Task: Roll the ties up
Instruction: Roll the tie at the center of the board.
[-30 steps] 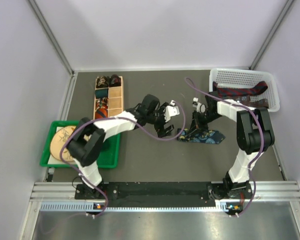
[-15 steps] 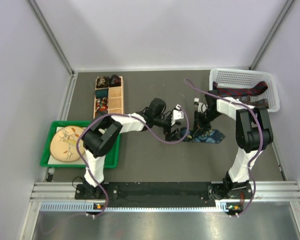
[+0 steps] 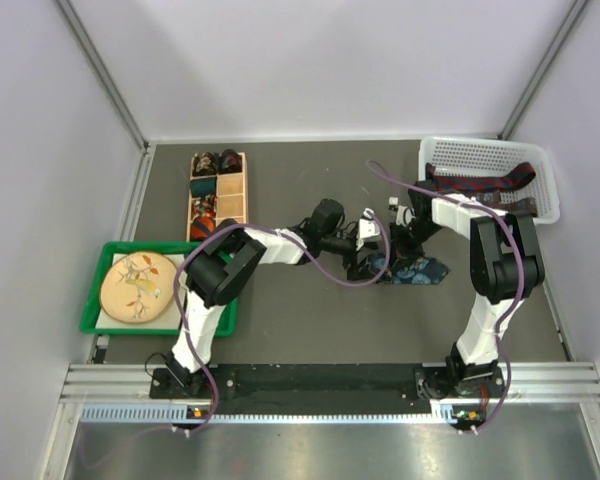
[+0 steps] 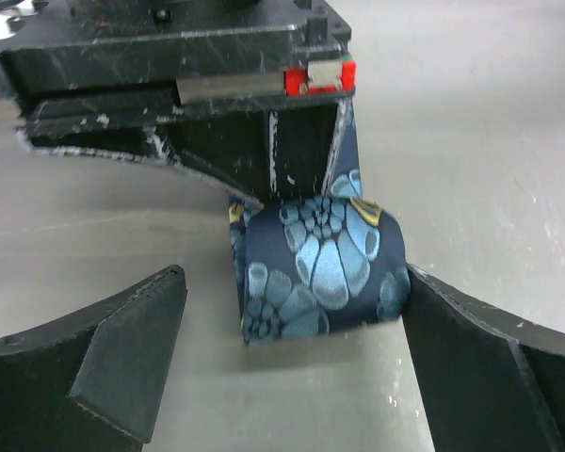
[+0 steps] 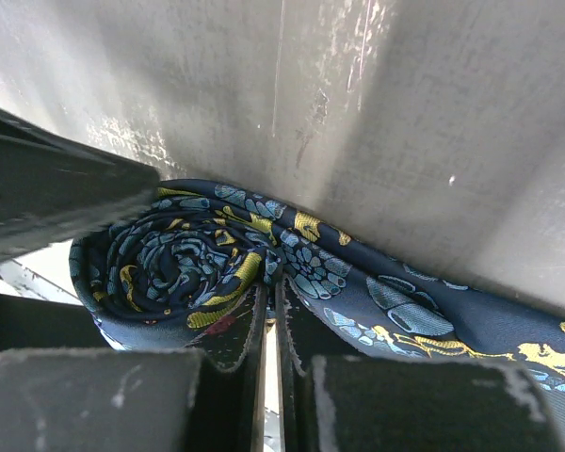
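A dark blue tie (image 3: 418,271) with a floral print lies mid-table, one end rolled into a coil (image 4: 320,271). My left gripper (image 4: 292,363) is open, with its fingers (image 4: 108,363) on either side of the coil; the right-hand finger touches the coil's edge. In the top view the left gripper (image 3: 364,262) sits just left of the tie. My right gripper (image 5: 273,287) is shut on the tie's fabric right beside the coil (image 5: 169,259), and the flat length (image 5: 433,320) runs off to the right. The right gripper (image 3: 399,250) stands over the tie's rolled end.
A white basket (image 3: 536,178) at the back right holds red and navy patterned ties (image 3: 485,183). A wooden compartment box (image 3: 242,195) at the back left holds rolled ties. A green tray (image 3: 92,318) with a round plate (image 3: 138,287) sits at the near left.
My left arm has swung right across the table, and its open fingers now straddle the coil. The right gripper has stayed shut on the tie, barely moving.
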### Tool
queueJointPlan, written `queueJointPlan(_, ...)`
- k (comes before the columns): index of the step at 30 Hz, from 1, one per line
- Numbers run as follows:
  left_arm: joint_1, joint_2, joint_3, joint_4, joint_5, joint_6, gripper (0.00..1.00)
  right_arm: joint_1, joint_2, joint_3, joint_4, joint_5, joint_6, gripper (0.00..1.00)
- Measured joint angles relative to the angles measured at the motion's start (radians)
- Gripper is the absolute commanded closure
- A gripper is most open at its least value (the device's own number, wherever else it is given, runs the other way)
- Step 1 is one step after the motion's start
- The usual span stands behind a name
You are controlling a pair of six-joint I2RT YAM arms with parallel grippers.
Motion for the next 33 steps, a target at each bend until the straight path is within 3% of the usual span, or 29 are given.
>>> queueJointPlan(6,-0.024,0.047,0.035,0.015,-0.006,-0.042,0.16,0.000,0.000,0.000,0.000,0.001,0.000,1.00)
queueJointPlan(11,-0.049,0.072,0.084,-0.032,-0.037,-0.067,0.49,0.000,0.000,0.000,0.002,0.001,0.000,1.00)
queueJointPlan(17,-0.063,0.066,0.129,-0.168,-0.105,-0.004,0.66,0.000,0.000,0.000,0.014,-0.009,0.000,1.00)
queueJointPlan(25,-0.062,-0.027,0.115,-0.413,-0.252,0.157,0.73,-0.014,0.000,0.007,0.074,-0.115,0.002,0.65)
queueJointPlan(33,-0.066,-0.053,0.139,-0.572,-0.323,0.239,0.71,-0.082,-0.027,0.005,0.059,-0.303,-0.005,0.43)
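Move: The tie roll sits about 4 cm to the right of your left fingers, level fore and aft and some 2 cm lower, between their open tips. From the right fingertips, shut at the roll's right edge, it is about 4 cm left, level fore and aft and 1 cm higher. The tie tail's middle lies some 5 cm right of the right hand, 1 cm back and 1 cm below. The white basket stands roughly 20 cm forward and 20 cm right of that hand. Bring the left gripper about 2.5 cm right and a little down around the tie roll, and close it to half open so it pinches the roll. Then draw it some 6 cm left while tipping the fingers over 20 degrees steeper. As it pulls, let the right fingers open to about half and come free of the tie, going up 4 cm and slightly forward and left, tips swinging left. ##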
